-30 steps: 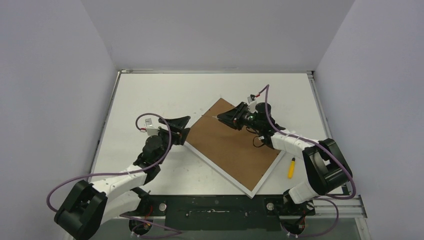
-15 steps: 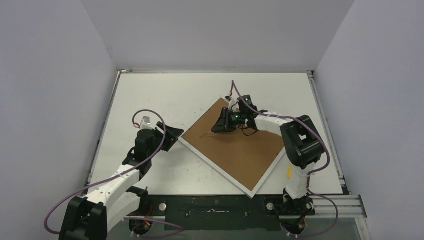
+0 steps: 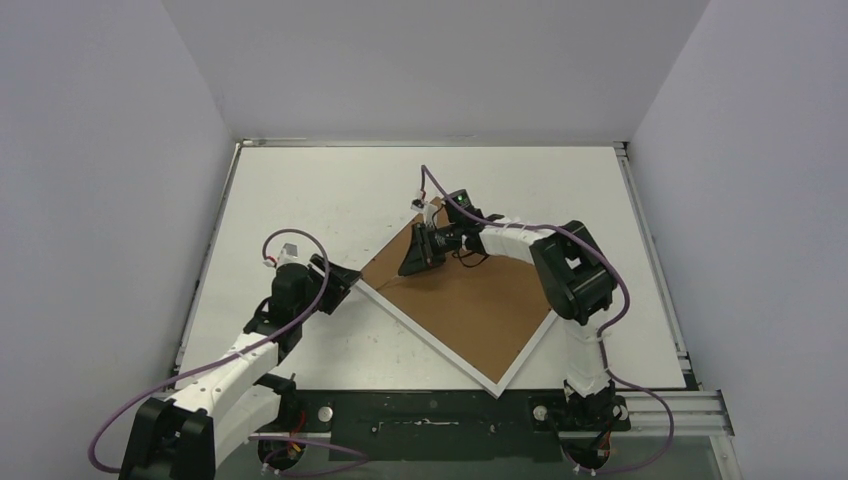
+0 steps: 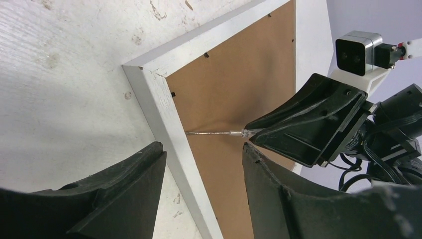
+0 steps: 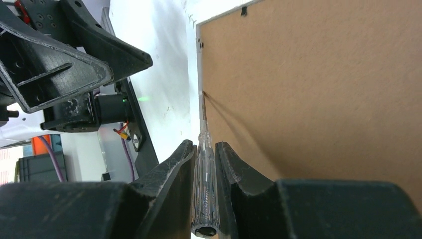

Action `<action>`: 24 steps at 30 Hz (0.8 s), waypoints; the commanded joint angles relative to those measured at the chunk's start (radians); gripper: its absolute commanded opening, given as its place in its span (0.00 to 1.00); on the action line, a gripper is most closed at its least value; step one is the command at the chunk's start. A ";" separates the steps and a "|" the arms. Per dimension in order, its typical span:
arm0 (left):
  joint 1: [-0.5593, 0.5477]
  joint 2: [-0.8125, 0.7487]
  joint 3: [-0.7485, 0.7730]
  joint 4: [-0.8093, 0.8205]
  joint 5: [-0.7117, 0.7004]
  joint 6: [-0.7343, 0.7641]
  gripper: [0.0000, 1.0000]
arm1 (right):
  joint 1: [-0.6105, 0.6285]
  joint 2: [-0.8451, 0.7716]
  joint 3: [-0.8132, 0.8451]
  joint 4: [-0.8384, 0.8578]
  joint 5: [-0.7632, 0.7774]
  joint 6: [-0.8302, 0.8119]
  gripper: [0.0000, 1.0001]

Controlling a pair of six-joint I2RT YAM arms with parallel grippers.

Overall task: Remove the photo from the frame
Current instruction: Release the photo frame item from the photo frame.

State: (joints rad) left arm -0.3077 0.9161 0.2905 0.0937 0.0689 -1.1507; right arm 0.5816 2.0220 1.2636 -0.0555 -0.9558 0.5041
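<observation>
The frame point(image 3: 430, 335) lies face down on the table, with its brown backing board point(image 3: 470, 300) up. The photo is hidden under that board. My right gripper point(image 3: 415, 258) is shut on a clear-handled screwdriver point(image 5: 205, 179). The metal tip of the screwdriver point(image 4: 219, 133) touches the seam between the board point(image 5: 308, 89) and the white border point(image 4: 164, 124) on the left side. My left gripper point(image 4: 203, 147) is open low over the frame's left corner. One of its fingers is over the table and the other over the board, and nothing is gripped.
The two grippers face each other closely across the frame's left edge, and the left arm point(image 5: 64, 64) fills the upper left of the right wrist view. White walls enclose the table, with a metal rail point(image 3: 650, 260) on its right side. The black base plate point(image 3: 430, 425) runs along the near edge.
My right gripper has carried the screwdriver leftward across the backing board to its left edge. The left gripper has drawn back slightly toward the near left and its jaws have narrowed.
</observation>
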 commanded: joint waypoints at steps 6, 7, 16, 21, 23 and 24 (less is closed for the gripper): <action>0.023 0.031 -0.012 0.037 -0.044 -0.047 0.49 | -0.077 0.141 0.221 -0.083 -0.143 -0.091 0.05; 0.027 0.037 -0.013 0.042 -0.044 -0.047 0.46 | -0.074 0.149 0.231 -0.079 -0.146 -0.088 0.05; 0.064 0.100 -0.013 0.103 -0.011 -0.043 0.32 | -0.035 0.215 0.281 -0.043 -0.170 -0.052 0.05; 0.072 0.139 -0.006 0.141 0.013 -0.027 0.30 | -0.018 0.244 0.297 -0.013 -0.179 -0.021 0.05; 0.074 0.155 -0.005 0.158 0.019 -0.023 0.28 | -0.014 0.251 0.298 -0.006 -0.181 -0.018 0.05; 0.074 0.163 -0.005 0.171 0.023 -0.021 0.27 | -0.013 0.253 0.299 -0.004 -0.181 -0.014 0.05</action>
State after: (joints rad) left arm -0.2428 1.0561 0.2733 0.1722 0.0658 -1.1923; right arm 0.5583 2.2501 1.5303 -0.1062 -1.1290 0.4896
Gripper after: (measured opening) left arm 0.291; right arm 0.190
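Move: The black tab near the frame's left corner lies about 8 cm to the right hand's left, level fore and aft, and 4 cm below; this hand already holds the screwdriver, its tip some 6 cm left, 2 cm back and 3 cm below. For the left hand, the corner rail is roughly 2 cm ahead, 1 cm right and 4 cm below; the tab sits 1 cm ahead, 2 cm right, 4 cm below. Keep the right gripper shut on the screwdriver and carry it about 5 cm forward, then some 2 cm back and over 2 cm left, bringing the tip up the rail's inner edge to the tab. Meanwhile lower the left gripper about 3 cm, easing nearly 2 cm left, and half-close its fingers around the rail by the corner. ##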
